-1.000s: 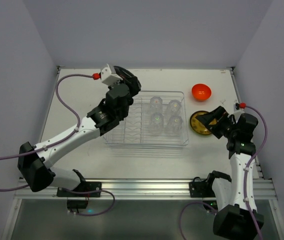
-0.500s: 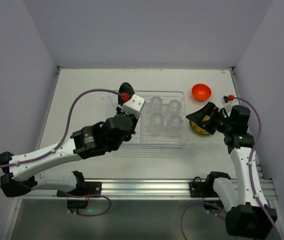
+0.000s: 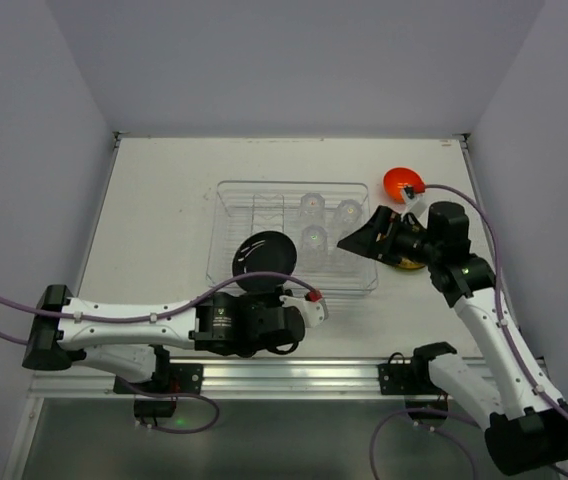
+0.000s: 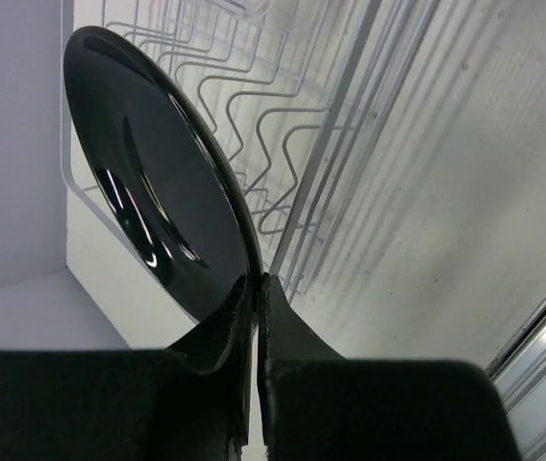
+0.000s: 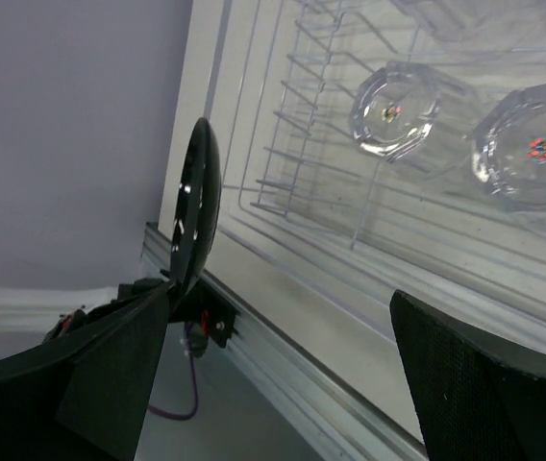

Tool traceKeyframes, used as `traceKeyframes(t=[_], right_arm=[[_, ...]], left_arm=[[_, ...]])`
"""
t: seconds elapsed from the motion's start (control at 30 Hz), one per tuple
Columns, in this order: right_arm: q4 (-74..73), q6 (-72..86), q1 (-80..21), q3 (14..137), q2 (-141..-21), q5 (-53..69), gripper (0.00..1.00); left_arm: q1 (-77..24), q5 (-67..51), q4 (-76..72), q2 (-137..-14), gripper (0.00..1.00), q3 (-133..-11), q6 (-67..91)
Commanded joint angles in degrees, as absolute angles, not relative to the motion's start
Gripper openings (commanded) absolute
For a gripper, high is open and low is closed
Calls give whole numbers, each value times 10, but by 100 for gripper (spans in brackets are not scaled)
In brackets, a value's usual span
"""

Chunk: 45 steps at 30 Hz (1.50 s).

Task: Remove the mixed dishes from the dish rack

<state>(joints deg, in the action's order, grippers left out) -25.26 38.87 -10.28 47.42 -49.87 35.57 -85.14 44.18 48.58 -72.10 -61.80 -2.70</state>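
Note:
My left gripper (image 3: 264, 294) is shut on the rim of the black round plate (image 3: 265, 262) and holds it tilted above the near left part of the clear dish rack (image 3: 226, 200). In the left wrist view the gripper (image 4: 257, 280) pinches the plate (image 4: 153, 187) over the rack's wires (image 4: 287, 115). Several clear tumblers (image 3: 311, 205) stand in the rack's right half. My right gripper (image 3: 362, 232) is open and empty over the rack's right edge. It hides most of the yellow-green plate (image 3: 405, 263). The orange-red bowl (image 3: 402, 183) sits on the table at the far right.
The right wrist view shows my open right gripper (image 5: 283, 384), two tumblers (image 5: 395, 110) in the rack (image 5: 283, 240), the black plate edge-on (image 5: 194, 206) and the metal rail (image 5: 292, 370) at the table's near edge. My left arm (image 3: 134, 318) lies along that edge.
My left arm swung from the rack's far left to the near side, carrying the black plate down and toward me. My right gripper moved left from the yellow-green plate to the rack's right edge.

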Motion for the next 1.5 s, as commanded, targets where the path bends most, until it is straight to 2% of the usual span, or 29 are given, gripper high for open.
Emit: traceKeyframes(t=[0.0, 0.2, 0.6, 0.7, 0.9, 1.1, 1.17, 1.27, 1.4, 1.43, 1.47], right_arm=[[-231, 418, -157, 480, -500, 337, 99], [-182, 453, -231, 456, -522, 346, 97], [-168, 468, -296, 472, -571, 318, 89], [-168, 470, -301, 468, -573, 302, 83], [-134, 501, -316, 448, -577, 285, 63], [-105, 523, -339, 446, -599, 268, 59], [-105, 525, -350, 450, -608, 258, 55], [-98, 526, -362, 450, -620, 250, 45], [-88, 529, -367, 441, -620, 240, 15], [-90, 529, -367, 440, -615, 236, 2], [-91, 530, -367, 439, -613, 226, 0]], left_arm=[[-871, 441, 497, -716, 0, -621, -129], [-908, 437, 488, -722, 0, -628, -185], [-914, 439, 466, -729, 0, -621, -214], [-915, 440, 464, -733, 0, -618, -217], [-915, 443, 456, -737, 0, -609, -219], [-916, 447, 443, -742, 0, -603, -223], [-916, 447, 439, -743, 0, -601, -224], [-916, 448, 436, -741, 0, -597, -226], [-917, 454, 434, -742, 0, -591, -226], [-917, 456, 433, -741, 0, -590, -225], [-916, 458, 432, -741, 0, -588, -226]])
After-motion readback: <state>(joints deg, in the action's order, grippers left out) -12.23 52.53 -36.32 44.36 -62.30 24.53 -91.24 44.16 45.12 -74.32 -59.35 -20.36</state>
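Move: The black plate is already pinched at its near rim by the left hand, its middle about 8 cm ahead of that hand, 2 cm to its right and some 3 cm above. From the open right hand, the plate's middle lies roughly 23 cm left, 2 cm back and 4 cm lower. The near-left glass stands about 9 cm left, 7 cm ahead and 14 cm below the right hand; the near-right glass is level with that glass and 11 cm right of it. The black plate's right rim is met by the right hand, which swings about 11 cm left, sinking and drawing back a few centimetres as it tips down slightly; its wide-open fingers close late and pinch the rim. Still gripping the near rim, the left hand eases about 2 cm back and to the right, turning some 15 degrees clockwise to bring the plate over, then nearly holds still. ##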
